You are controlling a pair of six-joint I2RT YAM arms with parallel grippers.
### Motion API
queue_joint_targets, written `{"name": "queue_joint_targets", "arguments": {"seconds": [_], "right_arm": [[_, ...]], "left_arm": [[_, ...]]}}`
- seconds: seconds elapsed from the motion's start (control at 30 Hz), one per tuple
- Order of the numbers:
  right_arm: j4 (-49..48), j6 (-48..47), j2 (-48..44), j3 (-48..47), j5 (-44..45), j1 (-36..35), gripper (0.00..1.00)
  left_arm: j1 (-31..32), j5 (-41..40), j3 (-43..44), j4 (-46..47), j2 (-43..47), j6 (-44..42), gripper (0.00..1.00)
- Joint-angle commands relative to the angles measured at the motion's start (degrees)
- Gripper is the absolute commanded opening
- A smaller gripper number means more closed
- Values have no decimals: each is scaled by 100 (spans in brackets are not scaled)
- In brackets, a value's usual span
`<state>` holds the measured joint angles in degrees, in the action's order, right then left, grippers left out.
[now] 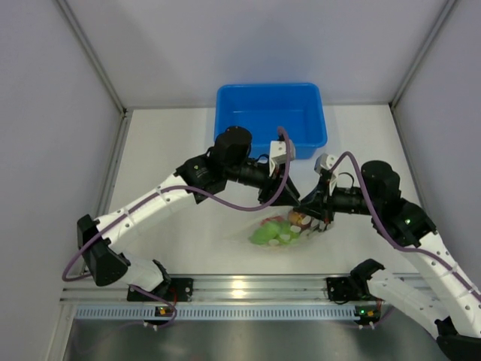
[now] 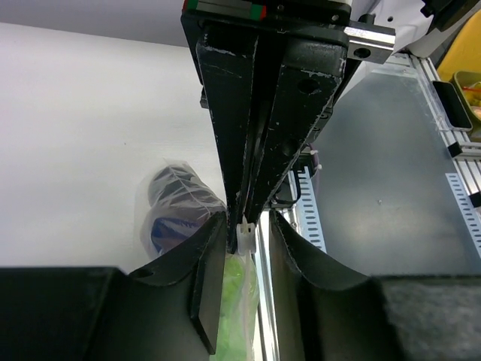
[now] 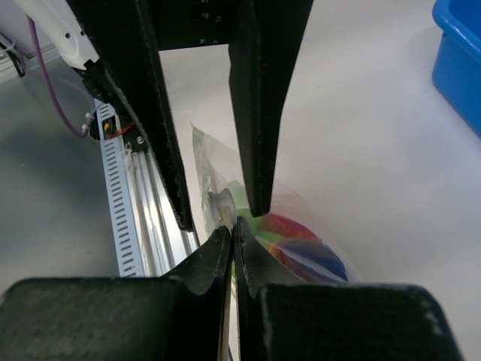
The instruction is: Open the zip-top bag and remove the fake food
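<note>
The zip-top bag (image 1: 282,232) hangs from my right gripper above the white table, between both arms, with the fake food (image 1: 267,235) inside it: green, red and dark pieces. My right gripper (image 3: 233,227) is shut on the bag's top edge, right beside the white slider (image 3: 220,207). My left gripper (image 2: 246,219) meets it head-on, its jaws apart on either side of the slider (image 2: 246,235), with a gap showing on one side. Green food (image 2: 233,293) shows through the plastic below the left jaws, and a dark blue piece (image 2: 173,218) lies further left.
The blue bin (image 1: 225,113) stands at the back of the table, behind the arms, and its corner (image 3: 458,60) shows in the right wrist view. An aluminium rail (image 1: 240,289) with a perforated strip runs along the near edge. Grey walls enclose the table.
</note>
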<state>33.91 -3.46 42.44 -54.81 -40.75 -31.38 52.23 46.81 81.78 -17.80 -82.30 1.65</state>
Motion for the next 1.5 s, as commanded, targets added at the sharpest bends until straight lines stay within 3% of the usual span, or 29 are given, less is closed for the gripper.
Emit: {"name": "queue_joint_targets", "arguments": {"seconds": [0.0, 0.33, 0.43, 0.57, 0.6, 0.63, 0.73, 1.0, 1.2, 1.33, 1.47], "right_arm": [[-394, -93, -104, -21, -12, -97, 0], [-552, 4, -183, -39, 331, -88, 0], [-561, 30, -201, -39, 349, -97, 0], [-587, 56, -244, -48, 366, -97, 0], [-605, 56, -253, -48, 366, -97, 0], [-622, 74, -279, -48, 384, -97, 0], [-658, 109, -350, -56, 559, -97, 0], [-737, 293, -482, 75, 1271, -97, 0], [-693, 557, -622, 58, 1798, -97, 0], [-649, 628, -807, -30, 2290, -97, 0], [-578, 741, -956, -100, 3080, -97, 0]], "left_arm": [[16, 118, 251, 383, -84, 2, 34], [7, 355, 102, 383, -49, 37, 34], [16, 303, 31, 374, 12, 11, 22], [16, 259, 14, 374, 4, 2, 22], [16, 259, 5, 374, 12, -7, 17], [16, 267, 5, 383, -5, -16, 5], [16, 241, -39, 383, 4, -59, 0], [-195, 479, -548, 374, 162, -411, 0], [-555, 154, -1057, 374, 434, -543, 0], [-986, 22, -1558, 523, 680, -534, 0], [-1513, 426, -1998, 874, 847, -271, 0]]}}
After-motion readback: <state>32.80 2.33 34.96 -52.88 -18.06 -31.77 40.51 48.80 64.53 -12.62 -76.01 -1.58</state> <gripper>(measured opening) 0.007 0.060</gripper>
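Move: The zip slider is right at the left hand, between its part-open fingers. The right gripper's shut tips hold the zip end about 1 cm to its right. The bag hangs beneath: its red-yellow fruit about 10 cm below, 1 cm back and 2 cm to the right; the green food some 12 cm below, 2 cm back and 6 cm to the left. From the right hand, the slider lies about 1 cm to the left, level. Hold the left gripper in place beside the right tips and shut its fingers on the zip slider, then draw it down, left and forward along the zip, about 10 cm in all and speeding up. Keep the right gripper pinched on the zip end while it moves about 5 cm right and forward, turning some 25 degrees clockwise. ##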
